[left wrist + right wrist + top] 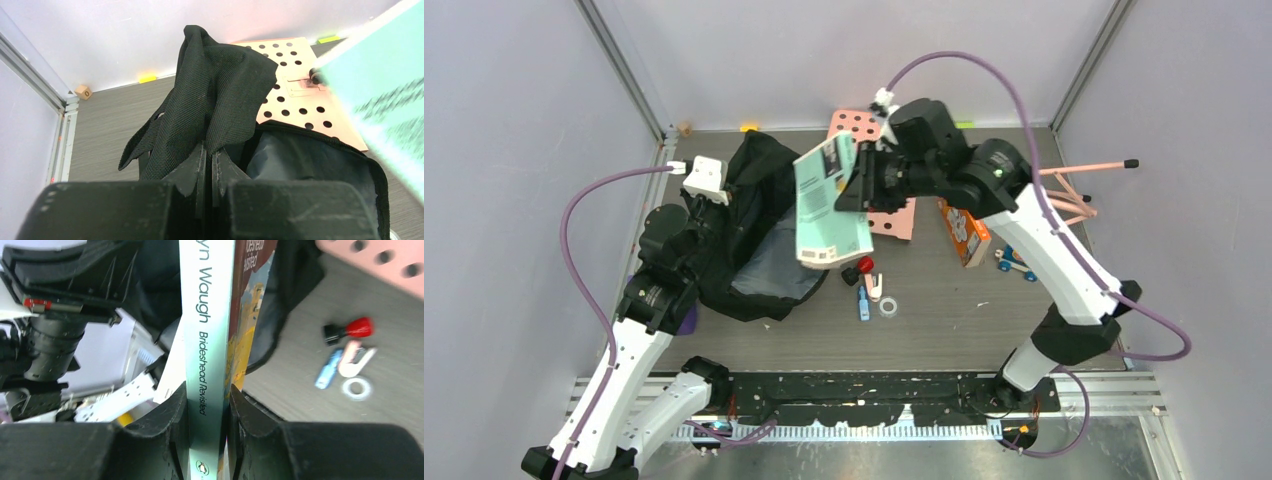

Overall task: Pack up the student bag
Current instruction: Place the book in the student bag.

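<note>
The student bag (759,180) is a black fabric backpack lying open at the left, its grey lining (769,270) showing. My left gripper (209,150) is shut on a raised fold of the bag's black fabric (215,85), holding the opening up. My right gripper (208,396) is shut on a teal paperback book (210,315), clamping it across the covers with the spine facing the wrist camera. In the top view the book (829,200) hangs tilted over the bag's opening, with the right gripper (864,188) on its right edge. The book's corner (385,95) shows blurred in the left wrist view.
A pink pegboard (894,222) lies behind the book. A red-capped stamp (862,267), a blue stick (863,305) and a white ring (888,306) lie right of the bag. An orange box (964,232), a toy car (1016,263) and a pink wire rack (1074,195) sit at the right.
</note>
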You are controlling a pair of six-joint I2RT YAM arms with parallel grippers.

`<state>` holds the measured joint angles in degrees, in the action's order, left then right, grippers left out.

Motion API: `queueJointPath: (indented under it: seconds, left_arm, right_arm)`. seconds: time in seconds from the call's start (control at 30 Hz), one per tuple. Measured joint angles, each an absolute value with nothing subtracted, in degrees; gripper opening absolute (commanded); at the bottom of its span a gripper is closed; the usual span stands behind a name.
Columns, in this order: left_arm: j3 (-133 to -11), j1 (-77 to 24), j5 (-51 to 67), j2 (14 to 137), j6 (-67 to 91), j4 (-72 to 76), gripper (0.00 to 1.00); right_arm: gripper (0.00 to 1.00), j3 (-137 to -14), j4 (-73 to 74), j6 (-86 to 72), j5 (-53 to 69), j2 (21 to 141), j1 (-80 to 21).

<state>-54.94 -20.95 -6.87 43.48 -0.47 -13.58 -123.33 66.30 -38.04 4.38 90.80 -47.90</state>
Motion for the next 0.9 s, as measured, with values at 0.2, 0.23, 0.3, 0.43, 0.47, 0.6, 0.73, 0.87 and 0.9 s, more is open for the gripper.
queueJointPath:
  seconds: [0.2,0.23,0.3,0.43,0.47,0.6,0.73,0.87,0.9]
  left_arm:
    - [-54.94,-20.95,-6.81,43.48,-0.45,-13.58,0.0]
    - [-54.94,-20.95,-6.81,43.46,-0.45,-13.58,0.0]
    - [-54.94,-20.95,-6.81,43.44,-0.45,-13.58,0.0]
    - [-54.92,-20.95,-6.81,43.18,-0.45,-13.58,0.0]
    - [-54.87,-20.95,-6.81,43.11,-0.45,-13.58,0.0]
    - [-54.7,-20.95,-6.76,42.81,-0.47,-13.54,0.0]
    - [-54.41,-20.95,-6.39,42.46,-0.47,-13.5,0.0]
    - [-54.39,-20.95,-6.26,42.41,-0.45,-13.5,0.0]
    - [-54.39,-20.95,-6.22,42.41,-0.47,-13.52,0.0]
  right_arm:
    - [0.01,-121.08,61.63,-42.48,13.32,96.53,-52.14]
    - [0.01,-119.59,59.72,-43.64,14.72,96.99,-52.66]
    - [0.01,-116.75,56.47,-45.76,16.49,97.65,-53.19]
    - [0.0,-112.62,51.75,-51.05,17.37,98.7,-52.45]
    - [0.0,-111.26,50.09,-53.01,17.52,98.83,-51.86]
    - [0.01,-105.82,43.66,-60.71,17.69,99.15,-48.25]
    - [0.0,-101.16,36.36,-69.36,17.74,100.03,-45.32]
    - [0.01,-100.27,28.91,-76.55,16.51,101.84,-44.49]
    - [0.01,-100.27,27.2,-78.15,16.16,102.13,-44.6]
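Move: The right hand, already gripping the book, has the student bag's mouth about 14 cm to its left, 3 cm ahead and 20 cm below. The red-capped bottle stands roughly 2 cm ahead of this hand and 3 cm right, on the table some 36 cm down; the pink pegboard lies 24 cm ahead, 5 cm right. From the left hand, still pinching the bag's rim, the mouth is 9 cm right, 3 cm back, 15 cm below. Right hand swings the gripped book 12 cm left, then forward, sinking 9 cm into the held bag's mouth. ##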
